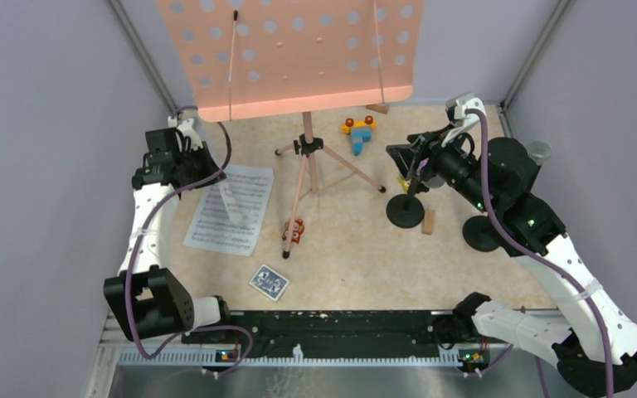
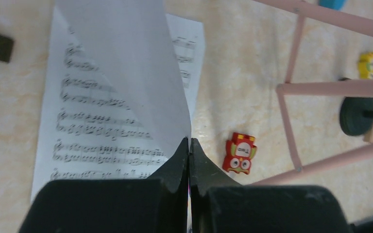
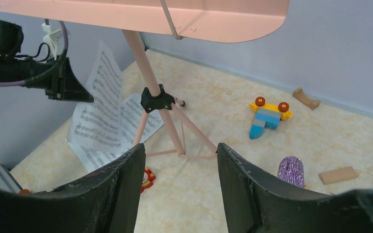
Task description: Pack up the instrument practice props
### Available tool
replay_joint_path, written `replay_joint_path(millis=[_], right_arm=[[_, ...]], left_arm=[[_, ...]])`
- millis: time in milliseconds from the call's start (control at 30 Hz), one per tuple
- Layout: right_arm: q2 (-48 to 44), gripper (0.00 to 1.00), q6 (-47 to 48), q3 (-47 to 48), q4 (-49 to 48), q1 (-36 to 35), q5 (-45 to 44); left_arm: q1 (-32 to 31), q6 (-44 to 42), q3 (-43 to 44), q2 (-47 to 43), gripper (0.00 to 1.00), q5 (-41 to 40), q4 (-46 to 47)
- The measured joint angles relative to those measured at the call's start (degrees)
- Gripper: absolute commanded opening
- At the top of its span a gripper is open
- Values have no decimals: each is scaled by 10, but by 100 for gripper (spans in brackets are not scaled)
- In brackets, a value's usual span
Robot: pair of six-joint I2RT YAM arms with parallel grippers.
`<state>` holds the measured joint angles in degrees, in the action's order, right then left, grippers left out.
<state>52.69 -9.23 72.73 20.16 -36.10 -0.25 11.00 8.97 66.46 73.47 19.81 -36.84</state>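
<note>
The salmon-pink music rack (image 1: 299, 58) stands on its tripod legs (image 1: 307, 174) at the back middle. White sheet-music pages (image 1: 228, 220) lie to its left. My left gripper (image 2: 189, 141) is shut on the edge of one page (image 2: 126, 73), which curls up off the page beneath it (image 2: 77, 126). My right gripper (image 3: 180, 148) hangs open and holds nothing, facing the tripod from the right. A purple-glitter microphone (image 3: 290, 171) lies beside its right finger. Two black round-based mic holders (image 1: 405, 211) (image 1: 483, 234) stand under the right arm.
A red owl toy (image 2: 240, 153) lies by a tripod foot. A blue card pack (image 1: 269, 282) sits near the front. A coloured block toy (image 1: 360, 133) and wooden blocks (image 3: 337, 174) (image 3: 306, 98) lie at the back right. Walls close in the left, right and back.
</note>
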Motion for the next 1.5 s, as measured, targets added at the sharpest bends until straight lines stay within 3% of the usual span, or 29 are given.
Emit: replay_joint_path(millis=[267, 433, 767, 1067, 1133, 1333, 1500], right_arm=[[3, 56, 0, -10, 23, 0, 9], [4, 56, 0, -18, 32, 0, 12], [24, 56, 0, -18, 38, 0, 22], [53, 56, 0, -19, 61, 0, 36], [53, 56, 0, -19, 61, 0, 37], [52, 58, 0, -30, 62, 0, 38], [51, 59, 0, -30, 65, 0, 38]], left_arm=[[1, -33, 56, 13, 0, 168, -3], [2, -38, 52, 15, 0, 220, 0], [2, -72, 72, 134, 0, 36, -78], [2, -88, 186, 300, 0, -157, -153], [2, -88, 198, 322, 10, -188, -160], [2, -90, 201, 351, 55, -243, -173], [1, -92, 202, 348, 67, -269, -173]])
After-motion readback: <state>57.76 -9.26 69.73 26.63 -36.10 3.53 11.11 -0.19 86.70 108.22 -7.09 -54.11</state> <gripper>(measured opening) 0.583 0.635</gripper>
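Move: The left gripper holds the upper end of a hanging music sheet; the lying sheet it goes to has its middle straight below, about 20 cm down and 3 cm left. From the hand, the dark block sits some 9 cm farther out and 16 cm left, the red owl block 8 cm back and 17 cm right, and the stand's near foot 15 cm back and 15 cm right. From the right hand the lying sheet is about 10 cm ahead, 42 cm left and far below. Swing the left gripper with its sheet some 5 cm to the right and up, then sweep it back left past its start and down about 18 cm towards the lying sheet, tipping the fingers some 35 degrees to point nearly straight down. Near the bottom, open the fingers and let go of the sheet. Meanwhile lower the empty, open right hand about 8 cm. ##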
